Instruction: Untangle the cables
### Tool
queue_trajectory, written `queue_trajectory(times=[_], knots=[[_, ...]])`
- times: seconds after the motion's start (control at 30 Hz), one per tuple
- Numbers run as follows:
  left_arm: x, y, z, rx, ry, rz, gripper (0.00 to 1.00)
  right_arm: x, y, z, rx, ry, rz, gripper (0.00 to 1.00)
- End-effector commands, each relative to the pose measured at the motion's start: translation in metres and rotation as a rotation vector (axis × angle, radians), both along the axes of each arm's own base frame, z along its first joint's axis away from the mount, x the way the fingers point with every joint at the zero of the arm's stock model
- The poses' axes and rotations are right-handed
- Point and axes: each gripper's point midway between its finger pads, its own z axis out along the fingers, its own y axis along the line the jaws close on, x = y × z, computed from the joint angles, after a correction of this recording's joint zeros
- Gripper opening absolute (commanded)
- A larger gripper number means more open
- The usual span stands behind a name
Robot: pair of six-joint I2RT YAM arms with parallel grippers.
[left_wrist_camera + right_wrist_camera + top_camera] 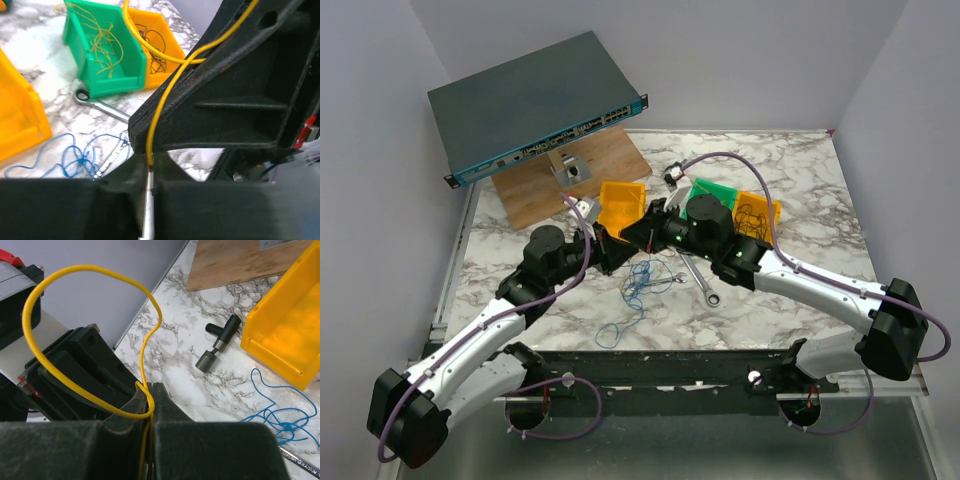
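A yellow cable (75, 272) arcs up in a wide loop, and my right gripper (154, 390) is shut on it where the strand crosses itself. Both grippers meet above the middle of the table, my left gripper (634, 248) tip to tip with the right gripper (662, 232). In the left wrist view the yellow cable (170, 90) runs down the right gripper's black body and ends at the mouth of my left gripper (150, 167), whose jaws stand a narrow slit apart. A knotted blue cable (640, 285) lies loose on the marble just in front (75, 160).
A silver wrench (700, 280) lies right of the blue cable. A green bin (100, 55) and an orange bin (160, 45) hold more thin wires. A yellow bin (620, 205), a black T-handle tool (217, 342), a wooden board (570, 180) and a network switch (535, 105) sit behind.
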Motion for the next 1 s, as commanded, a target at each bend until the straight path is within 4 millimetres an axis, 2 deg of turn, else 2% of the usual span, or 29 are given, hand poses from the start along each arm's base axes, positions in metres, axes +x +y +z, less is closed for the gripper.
queue_trajectory(times=[0.0,0.07,0.1,0.13,0.17,0.2,0.23,0.33,0.43,0.53,0.63,0.77,0.97], knots=[[0.005,-0.005,0.024,-0.048,-0.057,-0.011,0.0,-0.003,-0.004,0.018,0.022,-0.017,0.004,0.01],[0.007,-0.004,0.025,-0.051,-0.059,0.003,0.0,0.003,-0.016,0.017,-0.007,-0.038,-0.057,0.03],[0.008,-0.003,0.025,-0.052,-0.056,0.01,0.0,0.009,-0.024,0.015,-0.028,-0.047,-0.103,0.13],[0.009,-0.003,0.025,-0.049,-0.049,0.018,0.0,0.014,-0.035,0.012,-0.058,-0.061,-0.156,0.35],[0.011,-0.003,0.023,-0.04,-0.037,0.026,0.0,0.018,-0.044,0.011,-0.082,-0.074,-0.195,0.5],[0.014,-0.004,0.021,-0.031,-0.023,0.032,0.0,0.022,-0.057,0.002,-0.139,-0.073,-0.248,0.62],[0.017,-0.005,0.019,-0.022,-0.009,0.037,0.0,0.025,-0.071,-0.003,-0.18,-0.074,-0.303,0.67],[0.027,-0.014,0.017,-0.004,0.019,0.024,0.0,0.035,-0.117,-0.015,-0.296,-0.084,-0.487,0.71],[0.041,-0.028,0.017,-0.008,0.034,0.009,0.0,0.037,-0.165,-0.019,-0.38,-0.094,-0.649,0.77],[0.06,-0.048,0.014,-0.005,0.049,-0.005,0.0,0.033,-0.205,-0.016,-0.405,-0.103,-0.789,0.82],[0.084,-0.074,0.009,0.015,0.08,-0.022,0.0,0.027,-0.241,-0.009,-0.391,-0.115,-0.928,0.82],[0.118,-0.111,0.005,0.029,0.025,-0.019,0.0,0.017,-0.265,0.007,-0.316,-0.137,-0.992,0.81],[0.178,-0.141,-0.01,0.105,-0.082,0.112,0.0,0.013,-0.273,0.02,-0.278,-0.159,-1.005,0.8]])
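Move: Yellow cable runs between the meeting fingertips of both hands. From the left hand the green bin lies about 17 cm ahead, 20 cm to the right and 18 cm below; the orange bin of dark cables is some 16 cm ahead and 33 cm right, and the blue cable roughly level with the hand, 3 cm right, on the table. From the right hand the green bin is about 17 cm ahead, 20 cm right. Left pinches the yellow cable, right releases and swings 26 cm right; left carries it forward-right towards the green bin. ##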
